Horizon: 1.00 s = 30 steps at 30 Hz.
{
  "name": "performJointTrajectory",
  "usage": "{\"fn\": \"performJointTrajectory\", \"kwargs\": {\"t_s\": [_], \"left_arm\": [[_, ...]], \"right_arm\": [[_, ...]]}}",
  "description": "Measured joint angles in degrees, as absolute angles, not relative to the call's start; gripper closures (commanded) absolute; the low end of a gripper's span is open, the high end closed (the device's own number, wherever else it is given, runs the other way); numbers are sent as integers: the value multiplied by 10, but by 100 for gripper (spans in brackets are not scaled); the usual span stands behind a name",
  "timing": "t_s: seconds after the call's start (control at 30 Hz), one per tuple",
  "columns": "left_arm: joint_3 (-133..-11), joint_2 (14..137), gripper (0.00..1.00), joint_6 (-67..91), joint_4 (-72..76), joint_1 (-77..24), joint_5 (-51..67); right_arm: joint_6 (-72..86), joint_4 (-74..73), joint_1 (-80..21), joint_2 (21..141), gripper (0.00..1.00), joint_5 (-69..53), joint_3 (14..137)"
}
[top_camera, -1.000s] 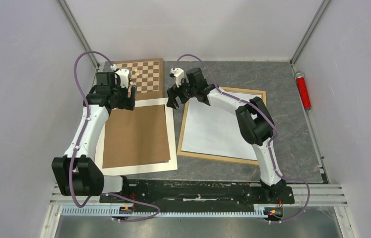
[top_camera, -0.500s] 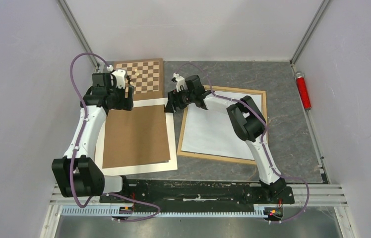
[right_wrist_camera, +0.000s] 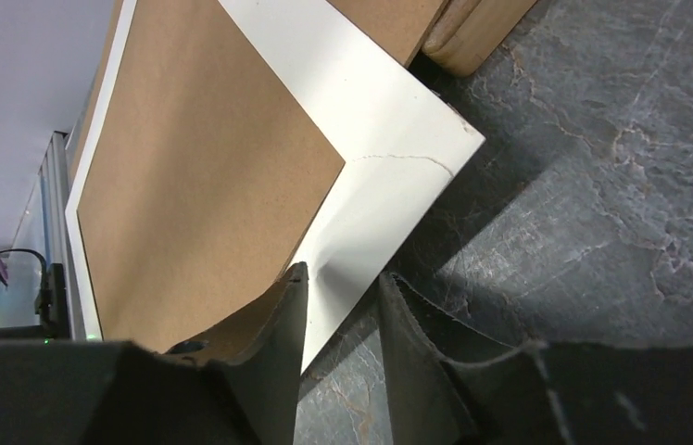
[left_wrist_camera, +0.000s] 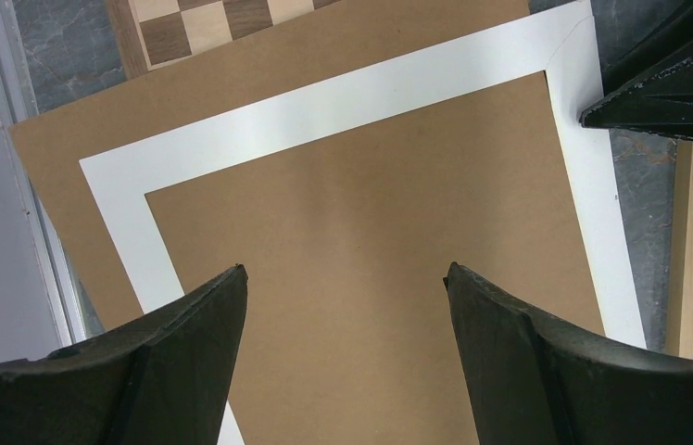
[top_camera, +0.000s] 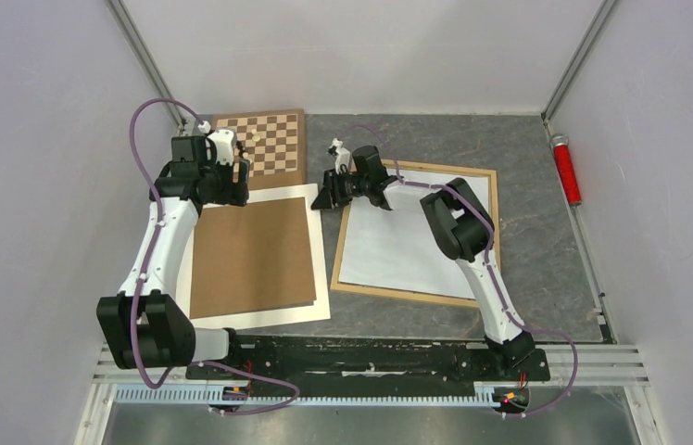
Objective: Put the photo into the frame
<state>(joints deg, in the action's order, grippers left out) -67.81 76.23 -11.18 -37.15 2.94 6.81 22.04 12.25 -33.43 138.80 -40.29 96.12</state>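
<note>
The photo does not show in any view. The light wood frame [top_camera: 398, 294] lies right of centre with a plain white sheet [top_camera: 408, 241] inside it; its edge [left_wrist_camera: 690, 250] shows in the left wrist view too. My right gripper [top_camera: 324, 197] [right_wrist_camera: 343, 273] is low at the far right corner of the white mat [top_camera: 320, 278] [right_wrist_camera: 380, 148]. Its jaws are narrowed with the mat's edge between them and a gap still showing. My left gripper [top_camera: 234, 185] [left_wrist_camera: 346, 269] hangs open over the brown backing board [top_camera: 250, 255] [left_wrist_camera: 371, 213], holding nothing.
A checkered chessboard [top_camera: 273, 139] lies at the back left, partly under the mat and board. A red cylinder [top_camera: 565, 170] rests by the right wall. Walls close in on both sides. Bare grey table [right_wrist_camera: 584, 185] separates the mat from the frame.
My right gripper has dropped to the mat's far right corner and its jaws have narrowed around the edge. The mat and board have shifted slightly. The left arm has drawn back a little.
</note>
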Motion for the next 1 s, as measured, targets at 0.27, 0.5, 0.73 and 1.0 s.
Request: {"fn": "performJointTrajectory", "kwargs": {"t_s": [0.27,0.5,0.73,1.0], "left_arm": [[-678,762,15,-112,-371,32,77],[-678,762,15,-112,-371,34,76],[-679,762,15,-112,-371,36,76],[-688,762,15,-112,-372,37,76]], "right_arm": [[258,152,-322,1387,95,-430,958],[312,194,-319,1368,100,-456,955],[384,252,-321,1331,100,-475,933],[443,307,-330,1274,100,-476,870]]}}
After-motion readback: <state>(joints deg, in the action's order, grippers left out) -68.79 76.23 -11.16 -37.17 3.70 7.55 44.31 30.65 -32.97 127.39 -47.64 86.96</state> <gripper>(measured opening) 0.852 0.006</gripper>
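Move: The white mat's right edge is already between my half-open right fingertips, about 1 cm below the hand point. The mat's far right corner is some 5 cm ahead. The chessboard's middle is roughly 16 cm ahead and 13 cm left of my right hand, and the frame's left rail about 7 cm to its right, level with it. From my idle left hand, that same edge spot lies about 7 cm ahead, 16 cm right and 16 cm down. I close my right fingers on the mat's edge just short of its far right corner, pinching it. Then I lift it about 12 cm, rolling my hand some 15 degrees so the left-pointing fingertips tilt up towards level, and draw back about 3 cm towards the end of the rise. ##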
